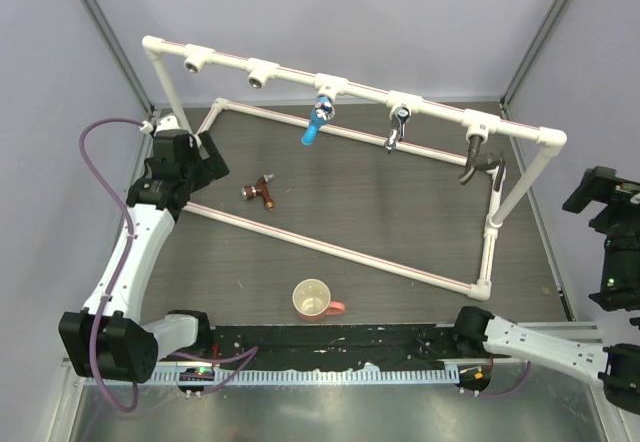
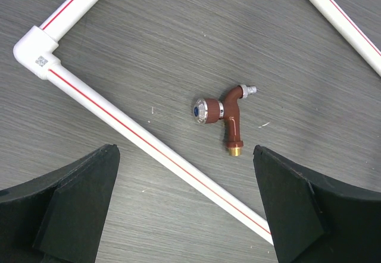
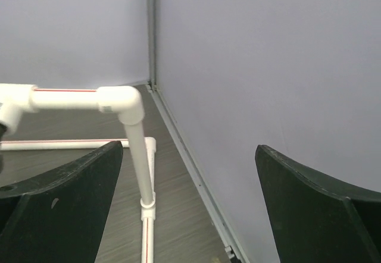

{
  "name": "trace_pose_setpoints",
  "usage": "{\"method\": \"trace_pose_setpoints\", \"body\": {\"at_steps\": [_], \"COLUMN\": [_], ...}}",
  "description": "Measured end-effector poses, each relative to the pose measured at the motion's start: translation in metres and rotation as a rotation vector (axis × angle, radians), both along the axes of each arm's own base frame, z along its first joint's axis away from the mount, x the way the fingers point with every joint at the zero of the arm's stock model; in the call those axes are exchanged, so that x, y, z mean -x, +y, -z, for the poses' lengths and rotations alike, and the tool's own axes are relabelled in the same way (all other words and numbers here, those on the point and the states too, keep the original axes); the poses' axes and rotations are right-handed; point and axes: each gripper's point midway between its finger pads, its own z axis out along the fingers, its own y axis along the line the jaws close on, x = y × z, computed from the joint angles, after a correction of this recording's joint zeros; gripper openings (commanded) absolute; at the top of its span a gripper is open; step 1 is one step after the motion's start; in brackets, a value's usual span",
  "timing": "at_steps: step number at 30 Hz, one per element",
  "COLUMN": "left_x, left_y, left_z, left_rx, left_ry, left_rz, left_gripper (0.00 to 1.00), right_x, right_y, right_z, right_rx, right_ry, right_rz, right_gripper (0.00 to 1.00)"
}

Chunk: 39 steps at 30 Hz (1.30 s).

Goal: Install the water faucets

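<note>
A reddish-brown faucet (image 1: 260,192) lies loose on the dark table inside the white pipe frame (image 1: 330,250). In the left wrist view this faucet (image 2: 226,117) rests on its side just beyond a frame pipe (image 2: 149,147). My left gripper (image 1: 208,158) (image 2: 184,156) hovers open to its left, holding nothing. On the raised rail (image 1: 360,87) hang a blue faucet (image 1: 318,122), a chrome faucet (image 1: 398,129) and a dark faucet (image 1: 478,160). Two tee sockets (image 1: 195,60) at the rail's left stand bare. My right gripper (image 1: 598,194) (image 3: 187,150) is open and empty at the far right, outside the frame.
A cream cup (image 1: 313,300) with a pink handle stands near the front edge. Grey enclosure walls (image 3: 268,66) close in on the left, back and right. The frame's right upright post (image 3: 138,156) stands close to the right wall.
</note>
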Motion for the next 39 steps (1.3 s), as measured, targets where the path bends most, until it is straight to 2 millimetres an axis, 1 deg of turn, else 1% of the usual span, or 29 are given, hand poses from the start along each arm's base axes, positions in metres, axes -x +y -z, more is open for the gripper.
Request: {"method": "trace_pose_setpoints", "body": {"at_steps": [5, 8, 10, 14, 16, 18, 19, 22, 24, 30, 34, 36, 38, 39], "left_x": [0.000, 0.000, 0.001, 0.001, 0.001, 0.001, 0.001, 0.001, 0.001, 0.001, 0.001, 0.001, 0.001, 0.001], "left_y": [0.000, 0.000, 0.000, 0.000, -0.001, -0.002, -0.002, -0.003, -0.003, -0.003, -0.003, -0.004, -0.004, -0.004], "left_z": [-0.004, -0.005, -0.005, -0.006, -0.006, -0.006, -0.006, -0.007, -0.007, -0.009, -0.010, -0.010, -0.010, -0.010], "left_rx": [0.002, 0.002, 0.003, 0.004, 0.008, 0.011, 0.014, 0.017, 0.019, 0.022, 0.024, 0.026, 0.026, 0.026], "left_ry": [-0.014, -0.017, -0.019, -0.028, -0.029, -0.029, -0.029, -0.032, -0.035, -0.044, -0.048, -0.049, -0.051, -0.051], "left_rz": [0.000, 0.001, 0.001, 0.001, 0.006, 0.009, 0.012, 0.014, 0.015, 0.016, 0.019, 0.021, 0.021, 0.022], "left_gripper": [1.00, 1.00, 1.00, 1.00, 1.00, 1.00, 1.00, 1.00, 1.00, 1.00, 1.00, 1.00, 1.00, 1.00], "right_x": [0.036, 0.057, 0.066, 0.076, 0.082, 0.090, 0.097, 0.111, 0.112, 0.101, 0.102, 0.100, 0.090, 0.082], "right_y": [-0.046, -0.065, -0.071, -0.076, -0.079, -0.082, -0.085, -0.093, -0.089, -0.059, -0.047, -0.038, -0.022, -0.012], "right_z": [-0.003, -0.002, -0.001, 0.002, -0.003, -0.017, -0.020, -0.015, -0.013, -0.010, -0.007, 0.000, 0.012, 0.021], "right_rx": [-0.080, -0.109, -0.107, -0.094, -0.101, -0.191, -0.235, -0.305, -0.315, -0.285, -0.269, -0.246, -0.211, -0.188], "right_ry": [-0.061, -0.084, -0.085, -0.078, -0.101, -0.181, -0.217, -0.273, -0.282, -0.250, -0.225, -0.188, -0.126, -0.080], "right_rz": [0.173, 0.248, 0.282, 0.324, 0.269, 0.184, 0.159, 0.101, 0.050, -0.132, -0.218, -0.250, -0.280, -0.292], "right_gripper": [1.00, 1.00, 1.00, 1.00, 1.00, 1.00, 1.00, 1.00, 1.00, 0.99, 1.00, 1.00, 1.00, 1.00]}}
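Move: The empty right hand, high at the robot's right side, has the brown faucet about 25 cm ahead, 60 cm to its left and 45 cm lower. Nearer are the frame's upper right corner, some 18 cm straight ahead and 17 cm lower, and the mounted grey faucet, about 19 cm ahead, 12 cm left and 22 cm lower. From the left hand the brown faucet lies about 7 cm ahead, 6 cm right and 20 cm below. The right hand first draws back about 11 cm and some 9 cm to the right, away from the frame's upper right corner, its wrist turning clockwise and then swinging back as its fingertips tip up. It then reverses left by about 8 cm, easing a little forward and sinking at the end while turning counter-clockwise to finish some 15 degrees past its starting heading, fingers wide open and touching nothing. ##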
